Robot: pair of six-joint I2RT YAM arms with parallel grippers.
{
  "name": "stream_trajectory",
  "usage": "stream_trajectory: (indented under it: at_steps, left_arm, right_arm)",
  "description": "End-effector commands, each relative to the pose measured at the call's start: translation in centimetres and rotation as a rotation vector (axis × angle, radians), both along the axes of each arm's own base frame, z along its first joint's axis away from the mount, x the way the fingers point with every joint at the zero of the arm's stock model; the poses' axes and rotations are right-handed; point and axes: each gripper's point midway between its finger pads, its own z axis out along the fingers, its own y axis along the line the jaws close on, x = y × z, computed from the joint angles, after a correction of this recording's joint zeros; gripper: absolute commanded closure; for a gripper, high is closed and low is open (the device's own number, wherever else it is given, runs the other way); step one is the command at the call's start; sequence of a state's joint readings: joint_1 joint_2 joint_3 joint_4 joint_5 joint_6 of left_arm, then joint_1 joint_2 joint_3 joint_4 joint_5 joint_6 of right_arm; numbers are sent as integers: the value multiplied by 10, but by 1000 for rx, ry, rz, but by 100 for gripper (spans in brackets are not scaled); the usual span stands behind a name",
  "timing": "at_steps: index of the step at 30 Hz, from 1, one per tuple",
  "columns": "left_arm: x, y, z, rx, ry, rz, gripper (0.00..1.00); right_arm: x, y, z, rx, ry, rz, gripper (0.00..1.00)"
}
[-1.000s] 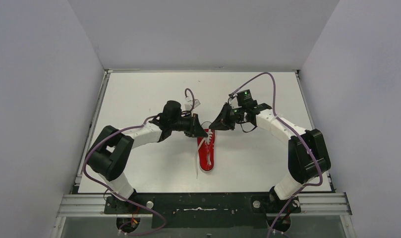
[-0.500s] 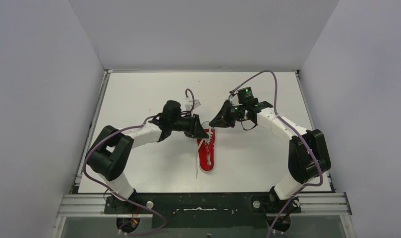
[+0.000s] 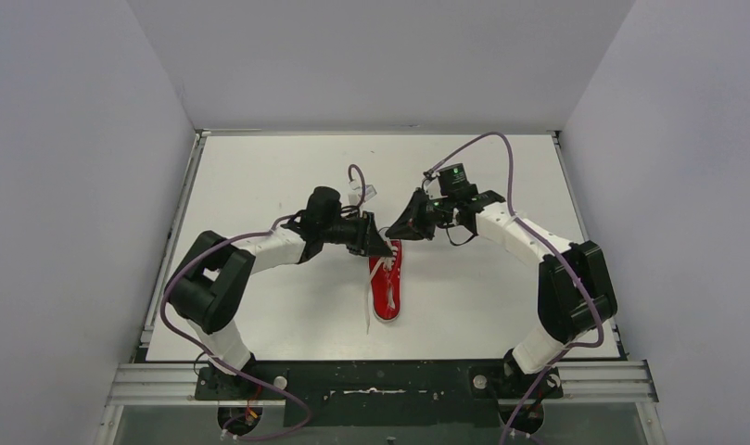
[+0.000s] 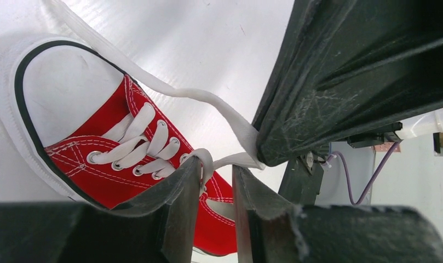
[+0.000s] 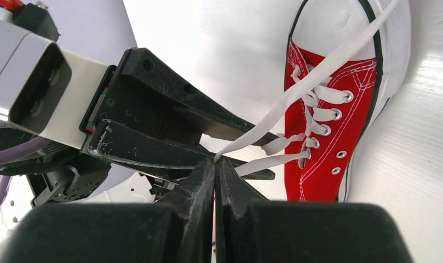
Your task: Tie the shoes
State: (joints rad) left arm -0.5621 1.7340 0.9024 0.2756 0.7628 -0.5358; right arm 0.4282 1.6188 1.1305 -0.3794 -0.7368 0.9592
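Observation:
The red sneaker (image 3: 387, 289) lies mid-table with its toe towards the back; it also shows in the left wrist view (image 4: 93, 145) and the right wrist view (image 5: 323, 148). My right gripper (image 5: 214, 160) is shut on a white lace (image 5: 317, 76) and holds it taut above the shoe's far end (image 3: 400, 230). My left gripper (image 4: 216, 170) is open by a narrow gap, right next to it (image 3: 383, 247). A lace strand (image 4: 208, 159) drapes over one left finger and runs to the right gripper's tip (image 4: 258, 155). Another lace (image 3: 369, 311) trails on the table.
The white table (image 3: 260, 176) is walled at the left, right and back. A purple cable (image 3: 501, 153) arcs above the right arm. A small white tag (image 3: 364, 194) hangs near the left wrist.
The right gripper has shifted a little left, closer to the left gripper, still pinching the lace. The left gripper has edged slightly right. The shoe has not moved.

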Motion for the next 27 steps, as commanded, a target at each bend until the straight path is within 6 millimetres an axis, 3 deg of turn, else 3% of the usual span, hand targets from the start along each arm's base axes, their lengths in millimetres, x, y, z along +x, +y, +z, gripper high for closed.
stream_trajectory:
  at_steps: [1, 5, 8, 14, 16, 23, 27]
  left_arm:
    - [16, -13, 27, -65, -85, -6, 80]
    - [18, -13, 23, -64, -63, -6, 98]
    - [18, -12, 23, -63, -59, -6, 100]
    - [12, -8, 17, -54, -34, -10, 100]
    - [12, -6, 17, -52, -33, -5, 100]
    - [12, -8, 17, -59, -17, -9, 100]
    - [12, -10, 20, -73, -11, -9, 100]
  right_arm:
    - [14, 12, 15, 37, -56, 7, 100]
    - [12, 13, 14, 31, -50, 13, 100]
    - [14, 6, 13, 13, -55, 7, 97]
    - [40, -39, -11, -108, -11, -88, 49]
    - [49, -45, -24, -137, 27, -114, 41]
    - [86, -54, -64, -264, 123, -227, 39]
    - [95, -56, -87, -302, 196, -298, 43]
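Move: The lace strand for the left fingers to close on lies right at their tips, about 1 cm to the right. The right hand, shut on the same lace, has those left tips roughly 5 cm below and 1 cm back. Its next goal, the lace's loose tail beyond the shoe, is about 9 cm ahead, 5 cm right and 11 cm below; the red shoe's middle is some 7 cm back, 1 cm left and 11 cm below. The left fingers, a third open at first, shut and pinch the lace brought to their tips, the hand otherwise almost still. Only then does the right hand open to just over half, let go of its lace and swing forward about 8 cm, right 5 cm and down some 9 cm towards the lace's tail, turning clockwise and rolling its left side down, roughly 20 degrees in all. ##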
